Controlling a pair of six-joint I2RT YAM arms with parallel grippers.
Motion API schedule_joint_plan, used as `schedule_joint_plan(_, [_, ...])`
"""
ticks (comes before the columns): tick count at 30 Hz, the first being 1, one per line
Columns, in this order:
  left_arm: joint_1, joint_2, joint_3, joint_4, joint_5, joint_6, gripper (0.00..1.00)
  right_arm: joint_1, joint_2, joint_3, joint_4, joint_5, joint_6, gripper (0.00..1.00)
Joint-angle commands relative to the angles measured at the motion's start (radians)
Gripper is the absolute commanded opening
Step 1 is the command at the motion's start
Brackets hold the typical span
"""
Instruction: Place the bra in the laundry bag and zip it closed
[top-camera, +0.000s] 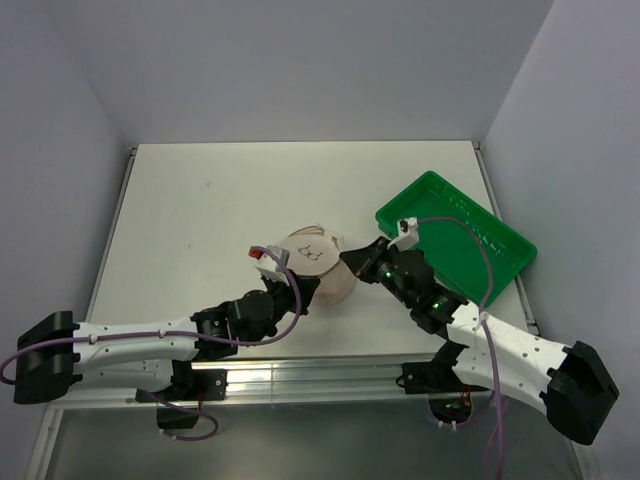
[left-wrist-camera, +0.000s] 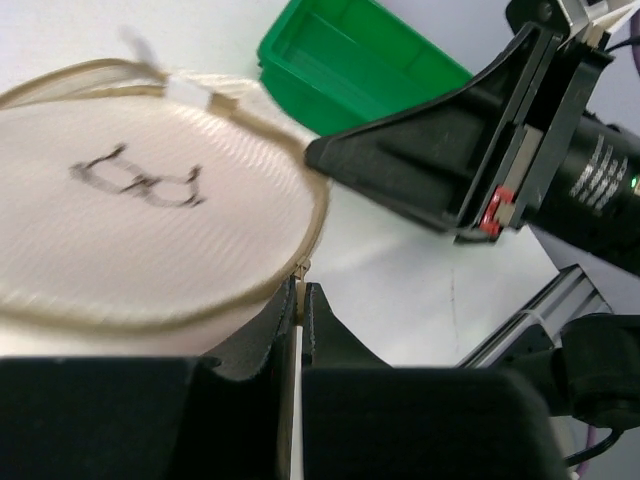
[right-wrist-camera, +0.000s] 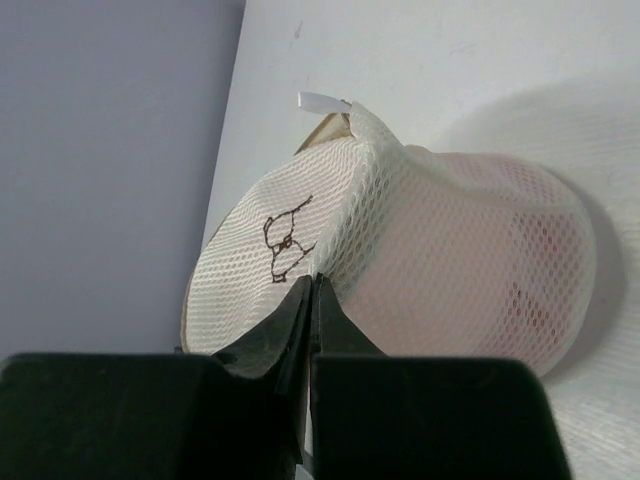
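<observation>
The round mesh laundry bag (top-camera: 318, 262) lies mid-table, its top disc showing a small dark mark (left-wrist-camera: 140, 182). The pale pink bra (right-wrist-camera: 470, 270) shows through the mesh inside the bag; no straps hang out. My left gripper (top-camera: 290, 283) is at the bag's near-left rim, shut on the small zipper pull (left-wrist-camera: 300, 272). My right gripper (top-camera: 347, 258) is at the bag's right rim, shut on the mesh seam (right-wrist-camera: 335, 262) below the dark mark. The right gripper also shows in the left wrist view (left-wrist-camera: 330, 155), close to the rim.
A green rectangular plastic tray (top-camera: 455, 235) sits at the right, just behind my right arm, and shows in the left wrist view (left-wrist-camera: 350, 60). Grey walls close the table on the left, back and right. A white tag (right-wrist-camera: 322, 101) sticks out of the bag's far rim.
</observation>
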Motion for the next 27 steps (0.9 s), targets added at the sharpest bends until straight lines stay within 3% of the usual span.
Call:
schedule_joint_plan(1, [-0.007,-0.088,-0.023,-0.105,-0.055,0.022,0.0,-0.093,-0.001,0.02,0.044,-0.058,-0.06,0.0])
schedule_joint_plan(6, [-0.005,-0.2,-0.088,-0.234,-0.118,-0.028,0.0,-0.194,0.036,0.066,0.053,-0.213,-0.175,0.0])
schedule_joint_plan(9, [-0.005,-0.301,-0.117,-0.318,-0.156,-0.067,0.0,-0.259,0.111,0.137,0.064,-0.348,-0.262,0.0])
schedule_joint_plan(13, [-0.005,-0.386,-0.125,-0.37,-0.161,-0.076,0.0,-0.277,0.246,0.276,-0.006,-0.414,-0.329,0.01])
schedule_joint_plan(16, [-0.007,-0.395,-0.108,-0.344,-0.13,-0.067,0.0,-0.273,0.276,0.316,-0.034,-0.445,-0.312,0.48])
schedule_joint_plan(17, [-0.007,-0.392,-0.097,-0.332,-0.124,-0.064,0.0,-0.259,0.274,0.319,-0.04,-0.448,-0.309,0.69])
schedule_joint_plan(19, [-0.008,-0.375,-0.085,-0.285,-0.11,-0.046,0.0,-0.233,0.244,0.315,-0.077,-0.391,-0.312,0.88])
schedule_joint_plan(20, [-0.008,-0.37,-0.074,-0.263,-0.109,-0.033,0.0,-0.201,0.228,0.304,-0.088,-0.367,-0.312,0.93])
schedule_joint_plan(23, [-0.008,-0.328,-0.05,-0.202,-0.118,-0.006,0.0,-0.153,0.141,0.223,-0.106,-0.3,-0.248,0.94])
schedule_joint_plan(27, [-0.008,-0.223,-0.03,-0.107,-0.096,0.008,0.0,0.006,-0.011,0.076,-0.086,-0.179,-0.145,0.94])
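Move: The left hand, already pinching the zip pull, has the laundry bag's printed lid some 7 cm ahead and about 1 cm left, at its own height. The bag's white tag is about 11 cm ahead and 5 cm right of that hand, and the pink bra inside hangs roughly 2 cm ahead, 4 cm right and 8 cm lower. From the right hand, shut on the rim, the lid lies about 8 cm left and 1 cm ahead, the tag 5 cm ahead and 2 cm left. Still pinching the zip pull, the left hand draws it about 8 cm left along the bag's near rim, dipping slightly and turning some 5 degrees counter-clockwise, then eases nearly 2 cm back right. The right hand holds the rim against it, moving about 6 cm forward, then opens wide, lets go and draws back about as far, a little higher. ##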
